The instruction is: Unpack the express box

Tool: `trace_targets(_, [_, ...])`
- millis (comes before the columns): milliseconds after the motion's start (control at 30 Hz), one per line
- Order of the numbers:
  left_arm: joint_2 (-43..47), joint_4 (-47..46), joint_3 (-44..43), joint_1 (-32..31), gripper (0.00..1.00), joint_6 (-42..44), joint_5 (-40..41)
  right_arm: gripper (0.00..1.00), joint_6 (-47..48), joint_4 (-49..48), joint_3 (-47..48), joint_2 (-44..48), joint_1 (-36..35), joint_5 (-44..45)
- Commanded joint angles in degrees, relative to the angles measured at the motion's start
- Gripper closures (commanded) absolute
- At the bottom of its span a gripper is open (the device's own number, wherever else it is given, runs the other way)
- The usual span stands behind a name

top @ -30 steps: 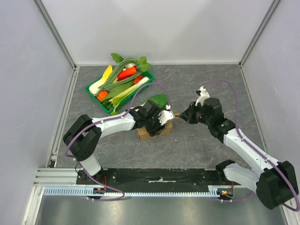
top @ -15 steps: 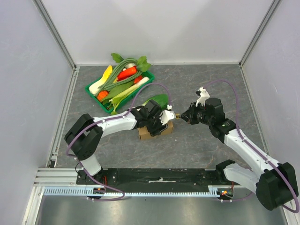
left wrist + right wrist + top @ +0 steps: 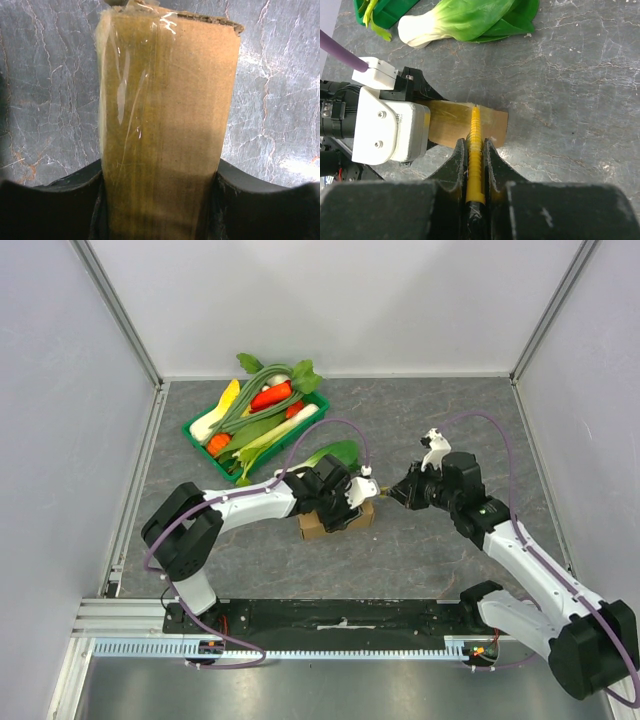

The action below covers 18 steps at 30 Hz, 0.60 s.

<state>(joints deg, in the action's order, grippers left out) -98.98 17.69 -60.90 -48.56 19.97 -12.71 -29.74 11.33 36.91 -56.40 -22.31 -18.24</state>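
The express box (image 3: 338,523), a small brown carton with clear tape along its top, sits on the grey table. My left gripper (image 3: 343,502) is shut on it; in the left wrist view the box (image 3: 165,115) fills the gap between both black fingers (image 3: 50,205). My right gripper (image 3: 475,146) is shut on a yellow ribbed cutter (image 3: 475,135). The cutter's tip is in the air, not touching the box. From above, the right gripper (image 3: 388,490) stands just right of the box.
A bok choy (image 3: 328,454) lies just behind the box, also seen in the right wrist view (image 3: 465,20). A green vegetable tray (image 3: 194,430) full of produce stands at the back left. Grey walls close in three sides.
Both grippers and the box have shifted slightly right. Both grips are unchanged.
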Motion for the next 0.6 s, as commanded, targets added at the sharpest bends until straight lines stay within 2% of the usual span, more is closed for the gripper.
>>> trace_targets(0, [-4.4,1.8,1.1,1.4,0.69,-4.0,8.3,1.0,0.8,16.4,0.7,2.3,-0.5,-6.0])
trace_targets(133, [-3.9,1.9,0.7,1.3,0.67,-4.3,7.9,1.0,1.1,18.8,4.4,4.6,0.9,-2.6])
trace_targets(233, [-2.8,1.4,0.1,1.3,0.59,-4.7,7.0,1.0,0.7,19.6,8.2,6.0,2.1,2.6])
trace_targets(300, [-1.2,0.2,-0.3,1.3,0.48,-4.8,5.3,1.0,0.2,20.3,10.6,5.7,3.0,6.2])
trace_targets(333, [-0.7,-0.4,-0.4,1.3,0.41,-4.9,4.6,1.0,0.5,20.0,11.2,5.6,3.1,9.4])
trace_targets(367, [0.0,-0.8,-1.1,1.2,0.01,-5.5,4.1,1.0,0.6,20.0,11.7,5.0,3.4,11.3])
trace_targets(467, [2.0,-2.8,-3.6,1.1,0.0,-6.3,3.3,1.0,0.5,17.9,12.9,2.6,4.6,16.5])
trace_targets(567, [3.8,-4.4,-6.7,1.1,0.0,-7.0,2.1,1.0,-0.7,12.5,12.4,-1.0,6.3,17.0])
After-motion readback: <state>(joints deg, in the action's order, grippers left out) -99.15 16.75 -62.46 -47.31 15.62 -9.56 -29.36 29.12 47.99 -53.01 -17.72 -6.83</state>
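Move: About 12 cm to the right hand's left, level with it fore and aft and some 12 cm below, lies the middle of the express box; its taped right end is under the yellow cutter which that hand holds. The left fingers already grip the box about its middle. From the box, the bok choy lies some 13 cm farther out and 3 cm left, the vegetable basket about 21 cm farther out and 19 cm left. Drawing the cutter off the box's taped right end, the right hand jerks about 2 cm back and a little right, then swings right, up and forward again, ending some 6 cm right and 4 cm higher, turned about 15 degrees clockwise, its grip kept. The left hand eases 2 cm forward, turning slightly counter-clockwise, and opens wide late on, its forward finger coming clear of the box. ##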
